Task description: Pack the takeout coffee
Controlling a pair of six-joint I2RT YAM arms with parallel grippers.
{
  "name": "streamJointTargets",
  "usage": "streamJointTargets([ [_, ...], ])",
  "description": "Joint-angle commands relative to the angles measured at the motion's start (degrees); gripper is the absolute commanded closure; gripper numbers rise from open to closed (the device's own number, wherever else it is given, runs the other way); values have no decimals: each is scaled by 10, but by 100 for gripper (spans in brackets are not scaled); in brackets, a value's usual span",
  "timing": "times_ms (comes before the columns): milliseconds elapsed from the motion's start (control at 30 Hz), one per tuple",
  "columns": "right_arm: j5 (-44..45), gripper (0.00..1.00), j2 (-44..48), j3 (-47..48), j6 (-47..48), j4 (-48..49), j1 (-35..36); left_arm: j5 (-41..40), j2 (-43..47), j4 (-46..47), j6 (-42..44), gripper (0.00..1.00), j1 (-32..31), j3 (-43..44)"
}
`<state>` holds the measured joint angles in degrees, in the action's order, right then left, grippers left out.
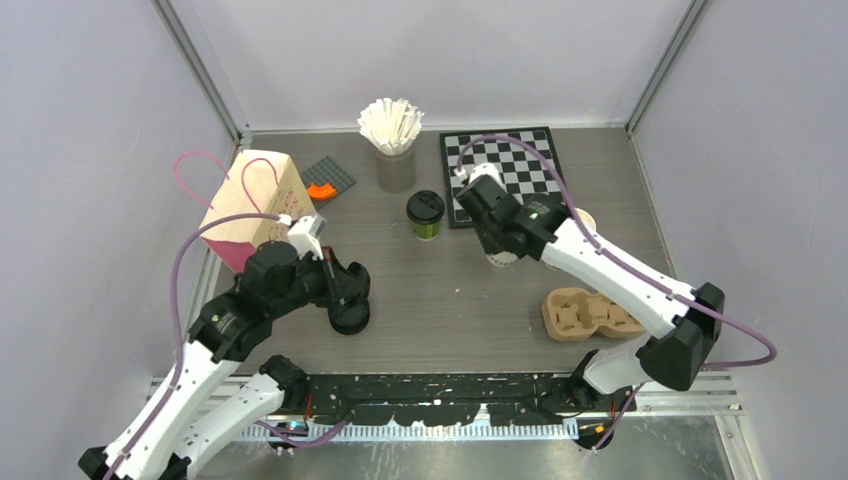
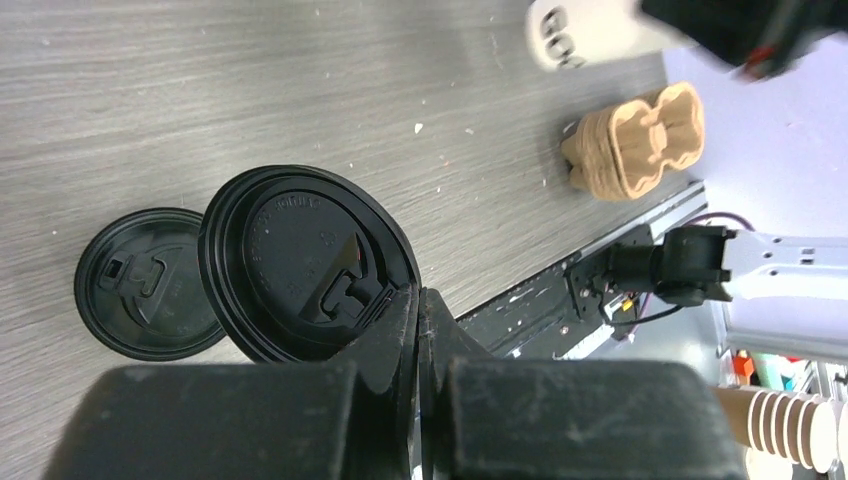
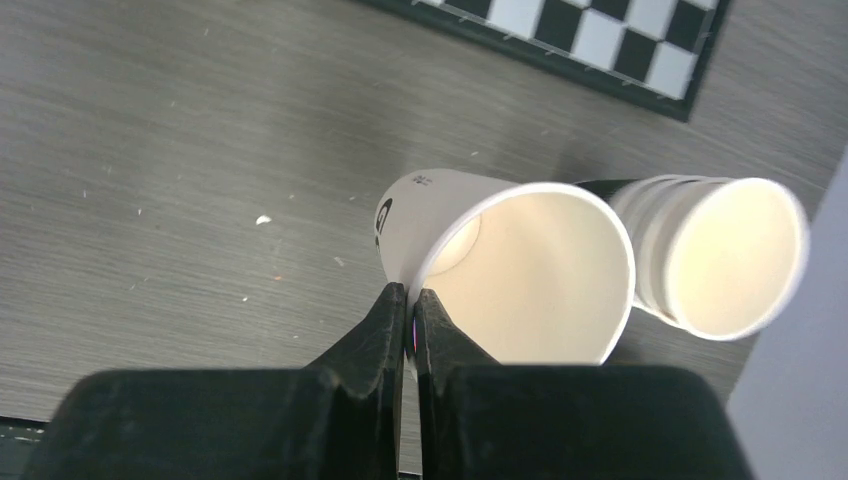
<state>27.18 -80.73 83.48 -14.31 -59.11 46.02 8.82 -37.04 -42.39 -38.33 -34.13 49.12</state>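
Observation:
The takeout coffee, a dark green cup with a black lid, stands upright mid-table between the two arms. My left gripper is shut on the rim of a loose black lid, held well above the table. A second black lid lies flat below it. Right of the coffee, my right gripper is shut on the rim of an empty white paper cup, tilted with its mouth toward the wrist camera. In the top view the left gripper is near left and the right gripper is centre right.
A cream paper bag with pink handles stands at the left. The brown pulp carrier lies near right. A stack of white cups sits by the checkerboard. A cup of white stirrers and a grey plate are at the back.

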Motion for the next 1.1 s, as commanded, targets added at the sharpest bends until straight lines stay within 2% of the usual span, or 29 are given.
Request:
streamJointTargets([
  [0,17,90,-27,-52,-36,104,46,-40,38,-19,-21,100,-2,35],
  [233,53,90,-89,-102,-52,187,122,-69,64,-22,-32,100,-2,34],
  [367,56,83,-121,-122,-55,203,139,-69,61,-33,-29,100,-2,39],
  [533,61,67,-118,-113,-53,186,149,-62,63,-29,-33,100,-2,34],
  [733,24,38,-21,-122,-20,201,150,-12,61,4,-37,100,-2,22],
  [867,-74,16,86,-194,39,316,150,47,59,40,-46,100,-2,14],
  [1067,-245,14,261,-390,148,617,150,142,57,137,-90,100,-2,-8],
])
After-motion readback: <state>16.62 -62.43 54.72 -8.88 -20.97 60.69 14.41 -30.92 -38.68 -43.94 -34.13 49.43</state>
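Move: Below and to the left of the right hand, which holds a white cup by its rim, lies the bare table spot for that cup: about 6 cm left, 1 cm back and 17 cm down to the cup's standing middle. From this hand the lidded green cup is some 11 cm ahead and 15 cm left, the cup stack 6 cm ahead and 14 cm right, the cup carrier 6 cm back and 20 cm right. From the left hand the spot lies roughly 23 cm right, 7 cm ahead and 14 cm lower. Lowering the white cup, the right hand sinks about 12 cm while moving 9 cm left and slightly back, sets it on the bare table, and opens wide to let go. It then rises some 11 cm clear of the rim, drawing back and turning counter-clockwise with its left side lifting. The left hand keeps its pinch on a black lid, raising it about 4 cm. ##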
